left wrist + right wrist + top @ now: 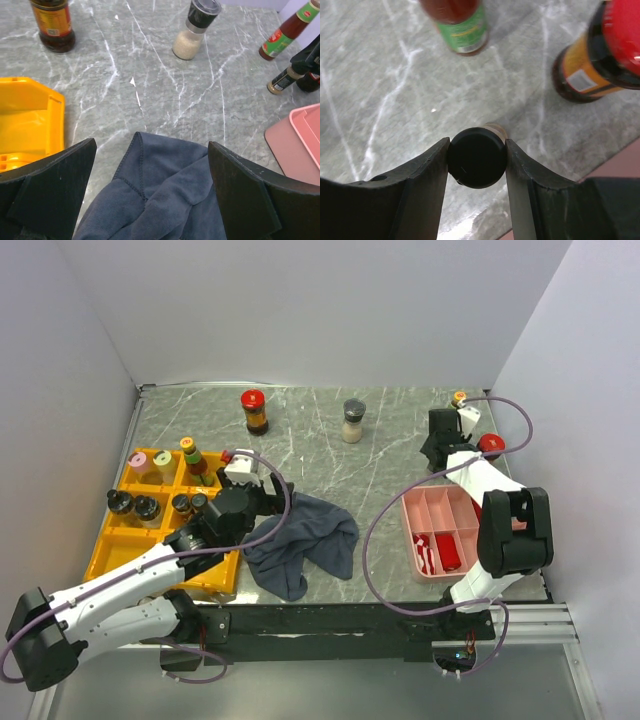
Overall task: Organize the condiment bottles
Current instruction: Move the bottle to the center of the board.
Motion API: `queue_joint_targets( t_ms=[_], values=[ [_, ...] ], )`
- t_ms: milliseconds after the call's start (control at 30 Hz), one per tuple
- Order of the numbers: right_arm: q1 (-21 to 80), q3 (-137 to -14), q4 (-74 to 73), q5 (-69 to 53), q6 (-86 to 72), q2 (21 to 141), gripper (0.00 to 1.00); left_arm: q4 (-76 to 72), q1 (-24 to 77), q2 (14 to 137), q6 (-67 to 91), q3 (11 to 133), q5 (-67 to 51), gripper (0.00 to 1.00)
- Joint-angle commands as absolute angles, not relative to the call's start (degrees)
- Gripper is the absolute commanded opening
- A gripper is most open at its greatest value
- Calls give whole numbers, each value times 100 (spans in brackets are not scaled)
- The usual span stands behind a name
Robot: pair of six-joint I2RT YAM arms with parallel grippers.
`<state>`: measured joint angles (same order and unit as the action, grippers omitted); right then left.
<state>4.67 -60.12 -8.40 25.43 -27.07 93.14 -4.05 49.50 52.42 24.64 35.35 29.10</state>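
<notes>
In the right wrist view my right gripper (477, 157) is shut on the black cap of a small condiment bottle (477, 159) standing on the marble table. A red sauce bottle with a green label (460, 25) and a dark red-capped jar (600, 55) stand just beyond it. Seen from above, that gripper (440, 443) is at the far right. My left gripper (150, 195) is open, hovering over the dark cloth (165, 190) with nothing between its fingers. A red-capped dark jar (254, 410) and a grey-capped shaker (353, 420) stand at the back. Several bottles fill the yellow tray (120, 545).
A pink compartment tray (440, 530) sits in front of the right gripper, holding red items. The dark cloth (300, 540) lies bunched between the two trays. An orange-capped bottle (459, 397) stands in the far right corner. White walls enclose the table on three sides.
</notes>
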Motion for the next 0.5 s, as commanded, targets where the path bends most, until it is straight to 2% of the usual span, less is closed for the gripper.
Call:
queue_joint_targets(
  t_ms=[0,200,467],
  values=[
    [782,-6170,-492,2224,-2461,9237,39,-580,4992,4984,2452,3481,3252,100],
    [1897,-6486,-685,2259,-2364,9378,36,-378,4992,4720,2732,3419,4068,100],
    [3153,-6784,-589,1670,-2593,9606,36,-430,4992,4000,2944,3077,4684,99]
  ],
)
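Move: The right hand already holds the small bottle by its black cap; the centre of the board lies roughly 29 cm to its left, 4 cm back and 8 cm below. Beside that way, the grey-capped grinder stands about 22 cm left and 8 cm ahead of the hand, the sauce bottle 9 cm ahead and 4 cm right, the red-capped jar 12 cm right and level with it. For the left hand, the board's centre is some 12 cm ahead, 12 cm right and 20 cm down. Keeping its pinch on the cap, the right hand swings the bottle quickly to the left, about 20 cm towards the centre of the board, away from the sauce bottle and red-capped jar, while the wrist turns some 30 degrees counter-clockwise and the hand stays low, rising only a little late on. Meanwhile the empty left hand, fingers still wide open, draws left away from the centre towards the yellow tray, rising slightly and turning counter-clockwise as it goes. ##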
